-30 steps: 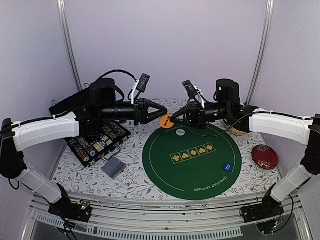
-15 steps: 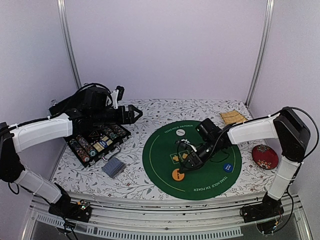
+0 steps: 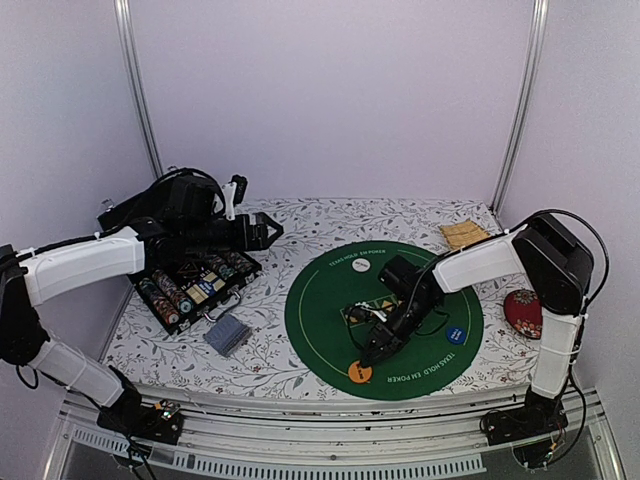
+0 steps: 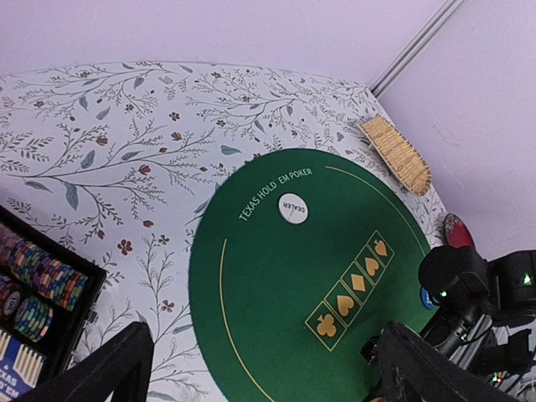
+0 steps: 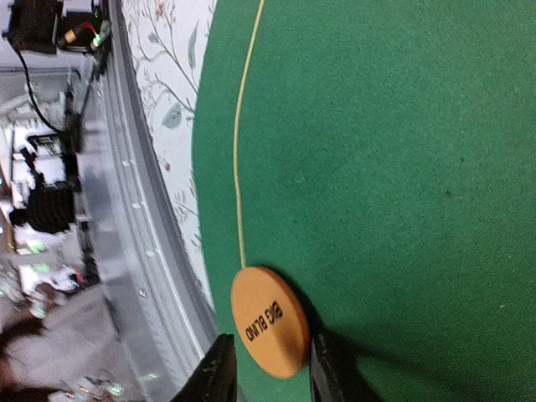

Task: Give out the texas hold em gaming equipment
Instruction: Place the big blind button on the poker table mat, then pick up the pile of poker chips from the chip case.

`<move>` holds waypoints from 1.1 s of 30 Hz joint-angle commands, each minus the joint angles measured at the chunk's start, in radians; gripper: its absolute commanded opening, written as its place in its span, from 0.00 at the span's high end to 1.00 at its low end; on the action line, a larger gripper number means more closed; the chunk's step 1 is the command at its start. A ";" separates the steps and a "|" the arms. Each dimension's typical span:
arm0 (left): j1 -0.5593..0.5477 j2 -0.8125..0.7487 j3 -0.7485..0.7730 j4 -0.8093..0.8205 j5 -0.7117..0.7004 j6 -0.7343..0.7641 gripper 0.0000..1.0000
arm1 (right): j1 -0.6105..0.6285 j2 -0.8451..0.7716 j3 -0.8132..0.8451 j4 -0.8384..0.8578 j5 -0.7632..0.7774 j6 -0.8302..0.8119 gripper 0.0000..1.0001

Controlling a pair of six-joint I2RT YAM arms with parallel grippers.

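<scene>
An orange disc point(image 3: 360, 371) marked BIG BLIND lies on the round green poker mat point(image 3: 400, 300) near its front edge. My right gripper point(image 3: 378, 345) hangs low just behind it. In the right wrist view the orange disc point(image 5: 270, 322) lies between the slightly parted fingers of the right gripper point(image 5: 272, 358), which stands open. A white dealer disc point(image 3: 361, 267) sits at the mat's far side and a blue disc point(image 3: 455, 334) at its right. My left gripper point(image 3: 262, 232) hovers open and empty over the table's left, above the chip case point(image 3: 195, 285). A grey-blue card stack point(image 3: 228, 334) lies in front of the case.
A tan slatted mat point(image 3: 465, 234) lies at the back right. A red round cushion point(image 3: 523, 310) sits at the right edge, beside the right arm's elbow. The table's front rail point(image 5: 142, 251) runs close to the orange disc.
The right gripper carried the orange disc from mid-air at the back down to the mat's front edge, and its jaws have parted. The left gripper opened and drew back to the left.
</scene>
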 commanded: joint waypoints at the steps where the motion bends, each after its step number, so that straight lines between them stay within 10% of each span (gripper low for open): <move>1: 0.003 -0.013 0.006 -0.022 -0.011 0.009 0.04 | 0.003 -0.033 0.050 -0.039 0.230 0.020 0.58; 8: 0.009 -0.023 0.017 -0.105 -0.090 0.038 0.02 | 0.005 -0.208 0.117 -0.076 0.502 0.035 0.00; 20: 0.108 -0.002 0.109 -0.477 -0.359 0.153 0.02 | 0.002 -0.575 0.009 0.132 0.748 -0.143 0.01; 33: 0.227 0.079 0.087 -0.657 -0.385 0.163 0.02 | 0.001 -0.593 0.018 0.108 0.807 -0.181 0.01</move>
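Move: The big blind button is at the right fingertips, its middle about 2 cm back, 1 cm left and 1 cm below. From the right hand the card row is some 12 cm ahead and 5 cm right, the small blind button 6 cm ahead and 19 cm right, the dealer button 25 cm straight ahead. The chip case lies level with the left hand, about 21 cm left and 19 cm below; the card deck is 11 cm back, 13 cm left, 20 cm down. The right fingers let go of the big blind button at the mat's near-left part, opening wide as they draw forward, then climb away: about 18 cm up, 12 forward and slightly right, swinging from pointing back to slightly forward, still down and left. Meanwhile the open left hand sweeps some 16 cm left and 7 down to over the chip case, wrist turning. ##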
